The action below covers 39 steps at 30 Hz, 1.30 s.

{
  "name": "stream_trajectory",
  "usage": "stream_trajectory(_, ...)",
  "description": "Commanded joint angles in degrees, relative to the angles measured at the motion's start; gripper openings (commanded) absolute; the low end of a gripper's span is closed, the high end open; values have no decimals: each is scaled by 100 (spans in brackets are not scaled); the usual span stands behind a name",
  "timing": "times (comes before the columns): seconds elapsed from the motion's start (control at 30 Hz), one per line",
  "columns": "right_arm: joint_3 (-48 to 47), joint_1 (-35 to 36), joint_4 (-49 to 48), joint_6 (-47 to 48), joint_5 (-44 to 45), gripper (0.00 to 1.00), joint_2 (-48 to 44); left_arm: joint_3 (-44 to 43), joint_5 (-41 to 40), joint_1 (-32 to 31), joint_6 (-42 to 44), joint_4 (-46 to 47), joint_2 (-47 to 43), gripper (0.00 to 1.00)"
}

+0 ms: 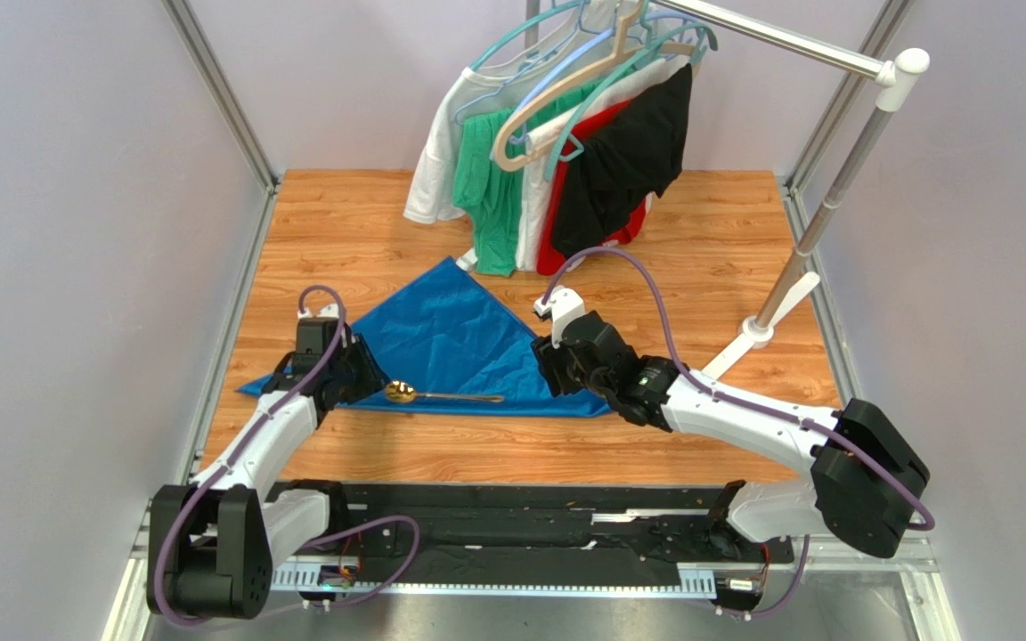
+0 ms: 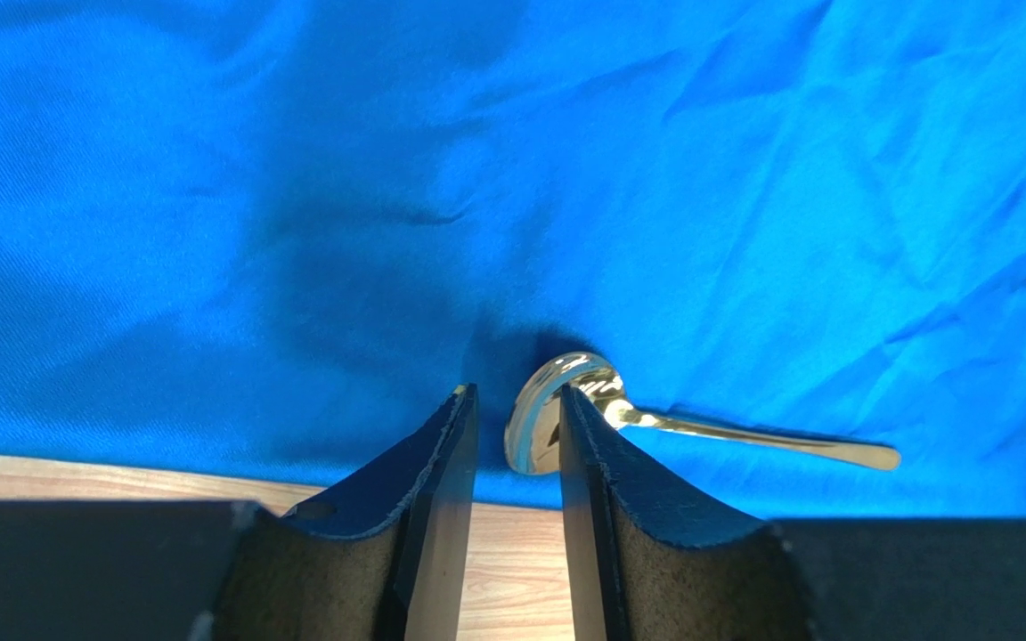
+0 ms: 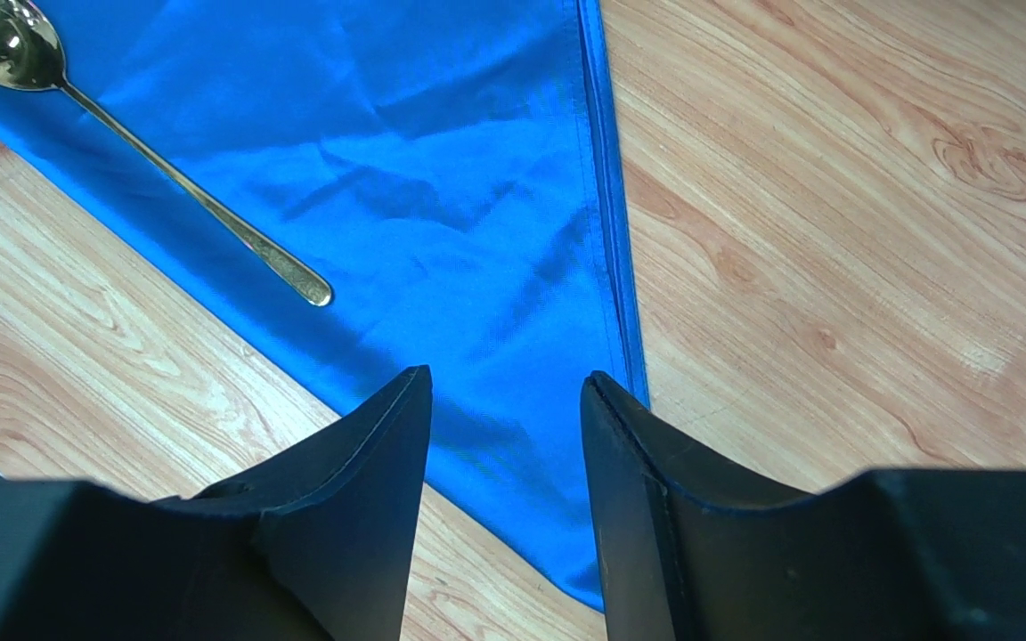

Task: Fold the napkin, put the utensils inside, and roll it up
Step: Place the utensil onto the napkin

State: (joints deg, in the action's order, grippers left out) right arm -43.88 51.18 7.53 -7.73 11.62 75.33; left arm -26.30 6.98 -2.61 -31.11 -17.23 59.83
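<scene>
The napkin (image 1: 458,341) (image 2: 612,160) (image 3: 452,200) lies flat on the wooden table, folded into a blue triangle with its long edge toward the arms. A gold spoon (image 1: 445,397) (image 2: 746,434) (image 3: 3,43) rests on it along that front edge, bowl to the left. My left gripper (image 1: 374,387) (image 2: 519,394) is low at the spoon's bowl. Its jaws stand a little apart, and the bowl sits just past the tips, partly behind the right finger (image 2: 612,468). My right gripper (image 1: 545,374) (image 3: 505,378) hangs open over the napkin's right corner with nothing between its fingers.
A clothes rack with green, white, red and black garments on hangers (image 1: 572,147) stands at the back of the table. Its slanted pole and foot (image 1: 773,321) reach down to the right. Bare wood (image 1: 719,241) lies around the napkin, and metal frame posts edge the table.
</scene>
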Motion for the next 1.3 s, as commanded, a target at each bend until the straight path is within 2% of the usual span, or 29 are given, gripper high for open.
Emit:
stream_trajectory(0.0, -42, 6, -401, 35, -125, 49, -45, -208, -13, -20, -44, -157, 151, 37)
stream_trajectory(0.23, 46, 6, -507, -36, -116, 49, -124, -252, 137, -20, 0, -96, 371, 34)
stream_trajectory(0.53, 28, 6, -481, -54, -116, 49, -71, -296, 260, -20, 79, 27, 538, 26)
stream_trajectory(1.07, 37, 6, -454, -62, -142, 49, -36, -287, 128, -20, 35, -61, 459, 13)
stream_trajectory(1.27, 72, 15, -428, -62, -133, 49, -89, -261, 58, -20, 35, -87, 327, 6)
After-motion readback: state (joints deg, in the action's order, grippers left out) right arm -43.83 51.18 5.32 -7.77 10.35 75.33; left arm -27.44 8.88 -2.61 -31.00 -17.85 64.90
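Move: The utensil's bowl, tipped with one rim up, lies about 3 cm to the left gripper's right, roughly 1 cm back and 2 cm below. The end of its handle is some 16 cm to the gripper's right and about 2 cm back; the napkin's near edge runs straight behind, some 4 cm back. From the right gripper the bowl lies about 20 cm to the left, 1 cm back and 8 cm lower. Lower the left gripper about 1.5 cm, easing back half a centimetre and tipping its fingers down some 5 degrees, to bring the tipped bowl down onto the napkin. Then stay low and narrow the partly open fingers until nearly shut at the bowl's left rim, pinching that rim. ##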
